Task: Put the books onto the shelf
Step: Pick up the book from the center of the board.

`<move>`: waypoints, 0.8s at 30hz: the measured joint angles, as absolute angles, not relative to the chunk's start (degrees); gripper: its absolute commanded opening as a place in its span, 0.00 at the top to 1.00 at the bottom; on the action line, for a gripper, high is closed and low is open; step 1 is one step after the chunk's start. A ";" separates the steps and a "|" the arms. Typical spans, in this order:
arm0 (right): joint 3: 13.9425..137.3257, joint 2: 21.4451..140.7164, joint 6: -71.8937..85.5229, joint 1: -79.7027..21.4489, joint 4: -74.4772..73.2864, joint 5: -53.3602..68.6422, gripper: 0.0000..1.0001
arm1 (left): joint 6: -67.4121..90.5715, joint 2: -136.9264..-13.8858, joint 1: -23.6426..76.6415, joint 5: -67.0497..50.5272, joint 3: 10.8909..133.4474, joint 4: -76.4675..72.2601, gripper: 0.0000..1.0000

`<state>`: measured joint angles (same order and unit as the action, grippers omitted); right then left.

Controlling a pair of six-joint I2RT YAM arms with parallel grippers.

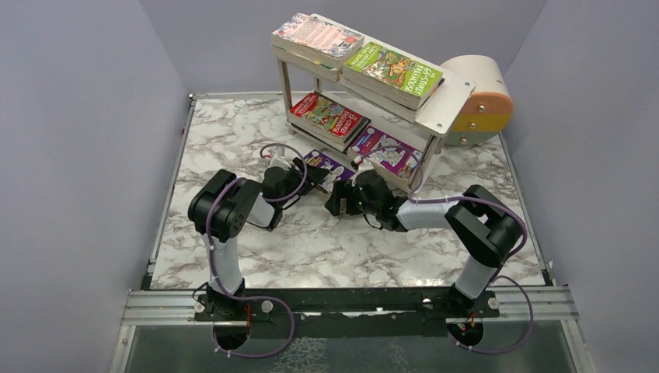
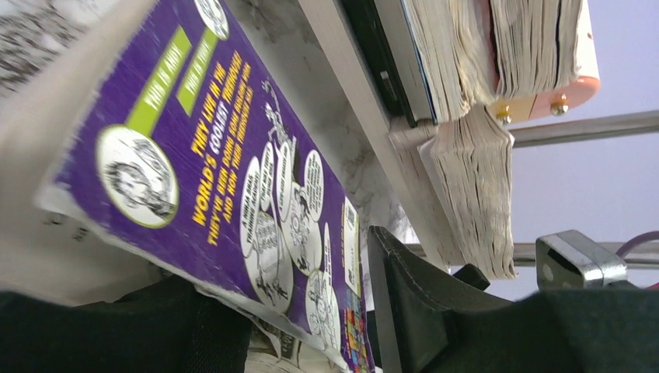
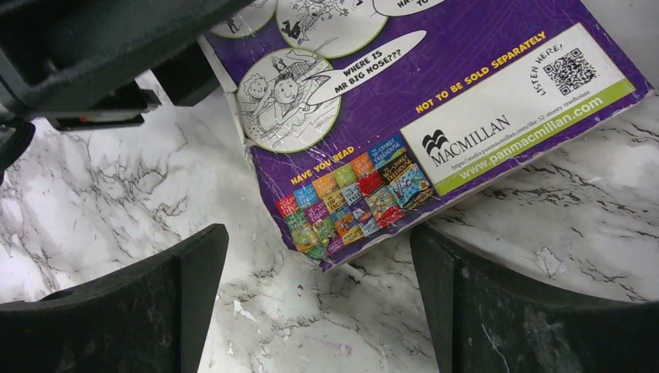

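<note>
A purple cartoon book (image 1: pixel 325 164) lies on the marble table just in front of the shelf (image 1: pixel 447 105). My left gripper (image 1: pixel 311 172) has its jaws around the book's left edge. In the left wrist view the purple book (image 2: pixel 233 171) crosses that gripper (image 2: pixel 303 311) at a slant, with pages on one finger and the cover corner against the other finger (image 2: pixel 412 311). My right gripper (image 1: pixel 336 198) hovers open over the near corner of the purple book (image 3: pixel 435 101). That corner is between the fingers of the right gripper (image 3: pixel 319 295). On the shelf lie pink-patterned (image 1: pixel 317 35), green (image 1: pixel 392 71), red (image 1: pixel 330 116) and purple (image 1: pixel 386 151) books.
A round beige-and-orange box (image 1: pixel 482 101) stands right of the shelf. The shelf's lower board (image 2: pixel 350 85) and stacked page edges hang close ahead of the left wrist. The left gripper's body (image 3: pixel 93 54) crowds the right wrist view's top left. Grey walls enclose the table.
</note>
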<state>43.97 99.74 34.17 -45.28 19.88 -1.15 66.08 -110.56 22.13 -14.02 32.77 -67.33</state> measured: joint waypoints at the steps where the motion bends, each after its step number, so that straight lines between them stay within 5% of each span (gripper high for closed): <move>1: 43.97 99.72 34.17 -45.28 19.88 -1.15 0.15 | 66.06 -110.56 22.61 -14.02 32.80 -67.24 0.62; 7: 43.97 99.22 34.22 -45.32 19.29 -0.84 0.15 | 66.06 -110.89 24.91 -14.31 33.36 -65.84 0.96; 24: 37.01 78.89 36.29 -45.23 10.68 -0.80 0.13 | 67.48 -104.07 22.74 -15.59 27.46 -63.29 1.00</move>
<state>37.01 78.89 36.29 -45.23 10.68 -0.80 67.48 -104.07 22.74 -15.59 27.46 -63.29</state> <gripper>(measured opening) 0.864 0.002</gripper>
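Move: The purple book's middle lies some 4 cm ahead of the left hand, 2 cm to its right and about 4 cm below; its raised cover edge is already between the open fingers. From that hand, the magenta book on the lower shelf is about 9 cm ahead and 17 cm right, the red book there about 20 cm ahead and 2 cm right. From the right hand, the purple book's middle is roughly 8 cm ahead and 4 cm left, about level. The purple book's cover is pinched at its near-left edge as the left hand shuts, one finger under and one over the cover, drifting some 2 cm right, slightly back and down. Keeping its pinch, the left hand then draws back and left and rises a little. The right hand, staying open, leaves the near corner, rising about 6 cm, then back and to the right. ##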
